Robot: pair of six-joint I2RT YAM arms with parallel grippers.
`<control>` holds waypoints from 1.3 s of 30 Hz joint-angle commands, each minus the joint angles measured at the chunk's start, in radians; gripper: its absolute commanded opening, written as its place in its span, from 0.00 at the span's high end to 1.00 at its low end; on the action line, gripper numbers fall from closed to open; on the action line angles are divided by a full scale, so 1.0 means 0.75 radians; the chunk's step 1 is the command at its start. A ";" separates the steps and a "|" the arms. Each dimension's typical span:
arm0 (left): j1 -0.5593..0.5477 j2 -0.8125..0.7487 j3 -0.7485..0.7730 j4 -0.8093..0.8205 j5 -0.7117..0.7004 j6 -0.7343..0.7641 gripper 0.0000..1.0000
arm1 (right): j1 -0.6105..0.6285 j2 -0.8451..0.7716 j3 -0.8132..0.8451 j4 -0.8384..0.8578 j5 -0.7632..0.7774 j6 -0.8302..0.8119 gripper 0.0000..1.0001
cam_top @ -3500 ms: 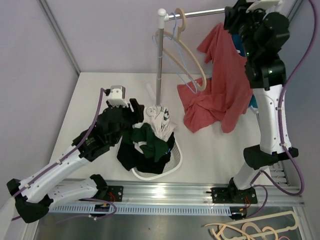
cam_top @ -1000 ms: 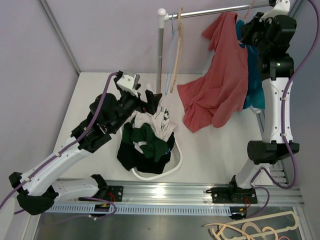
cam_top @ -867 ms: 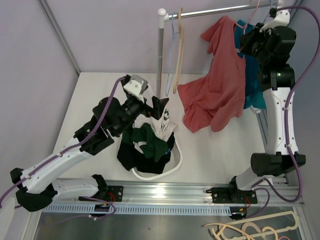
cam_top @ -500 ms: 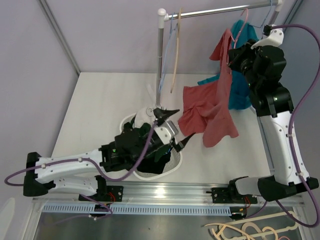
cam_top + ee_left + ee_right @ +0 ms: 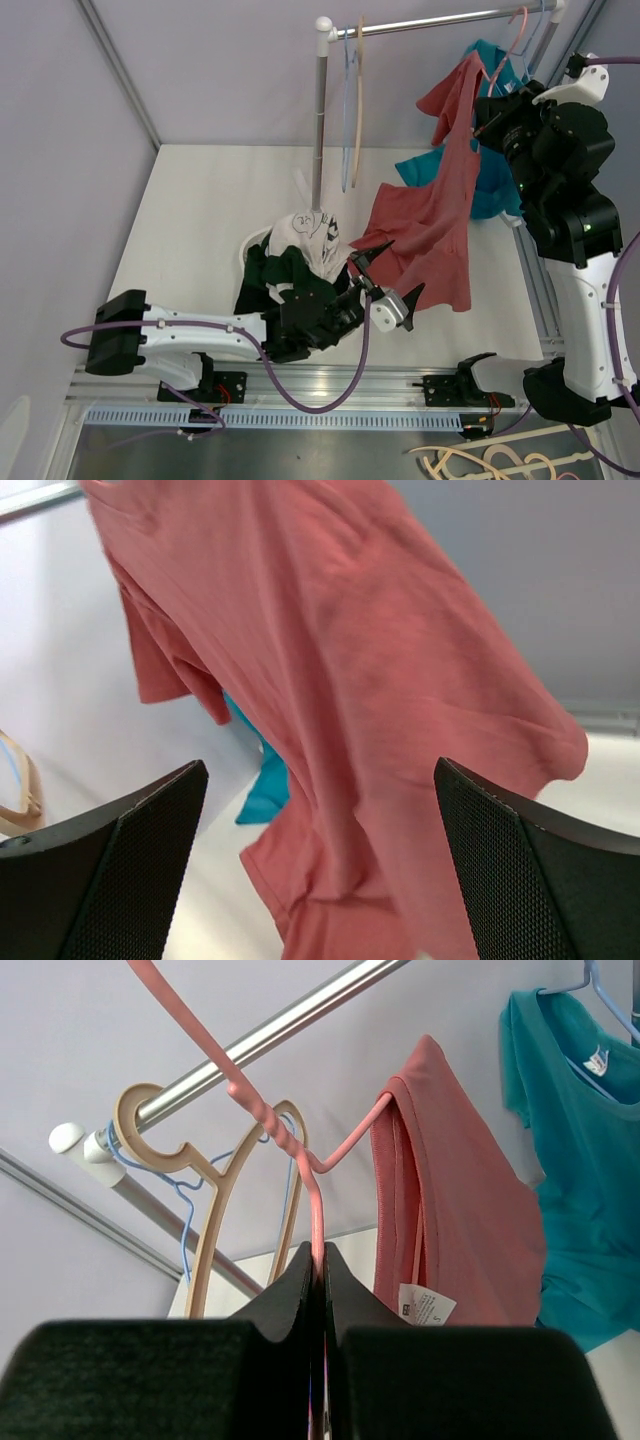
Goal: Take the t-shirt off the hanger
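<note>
The salmon-red t-shirt [image 5: 440, 200] hangs from a thin pink hanger [image 5: 512, 40] by one shoulder, below the rail [image 5: 440, 20]. My right gripper [image 5: 487, 112] is shut on the hanger's free arm, below the neck, with the shirt's collar and label [image 5: 450, 1220] just to its right. I cannot tell whether the hook still rests on the rail. My left gripper [image 5: 388, 272] is open and empty, pointing up at the shirt's lower left hem. The shirt [image 5: 350, 680] fills the left wrist view between the spread fingers [image 5: 100, 880].
A teal shirt [image 5: 495, 190] hangs behind the red one. Beige [image 5: 358, 100] and blue hangers hang by the rack pole [image 5: 320, 120]. A white basket [image 5: 345, 325] of dark and white clothes sits under my left arm. Loose hangers [image 5: 490, 460] lie below the table's near edge.
My left arm swung from the basket's far side to the right, below the shirt, jaws open. My right arm carried the hanger and shirt nearer and a little lower.
</note>
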 commanded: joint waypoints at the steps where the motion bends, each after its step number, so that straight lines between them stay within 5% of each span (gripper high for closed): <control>1: -0.006 0.007 0.100 0.188 -0.030 0.022 0.01 | 0.023 -0.058 0.011 0.064 0.035 0.027 1.00; 23: 0.065 0.207 0.360 -0.098 0.201 -0.238 0.02 | 0.080 -0.039 0.011 0.084 -0.020 0.015 1.00; 26: 0.131 0.240 0.411 -0.188 0.281 -0.322 0.16 | 0.082 -0.039 0.025 0.084 -0.024 0.013 1.00; 29: 0.184 0.271 0.475 -0.290 0.348 -0.391 0.40 | 0.084 -0.027 0.072 0.072 -0.041 0.002 1.00; 30: 0.192 0.289 0.489 -0.335 0.365 -0.412 0.61 | 0.084 -0.019 0.082 0.066 -0.041 0.000 1.00; 33: 0.203 0.330 0.562 -0.427 0.398 -0.396 0.99 | 0.084 -0.013 0.089 0.068 -0.037 -0.008 1.00; 39: 0.115 0.236 0.522 -0.389 0.361 -0.324 0.99 | 0.086 0.040 0.072 0.090 0.027 -0.051 1.00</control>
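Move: The pink t-shirt's lower part hangs right in front of the left hand's open fingers, about 4 cm ahead and 7 cm to its right at finger height. The teal t-shirt is some 25 cm ahead, 17 cm right and 8 cm higher; the basket lies roughly 7 cm ahead, 21 cm left and 30 cm below. From the right hand, that pink lower part is about 14 cm back, 2 cm left and 19 cm down. The pink t-shirt's hanging lower part is pinched by the left hand, which first rises about 5 cm, then travels some 8 cm right while sinking again, pushes forward late as its fingers tip down about 10 degrees and shut on the cloth, and starts easing back. The right hand keeps its grip on the pink hanger, drifting slightly left and back. ##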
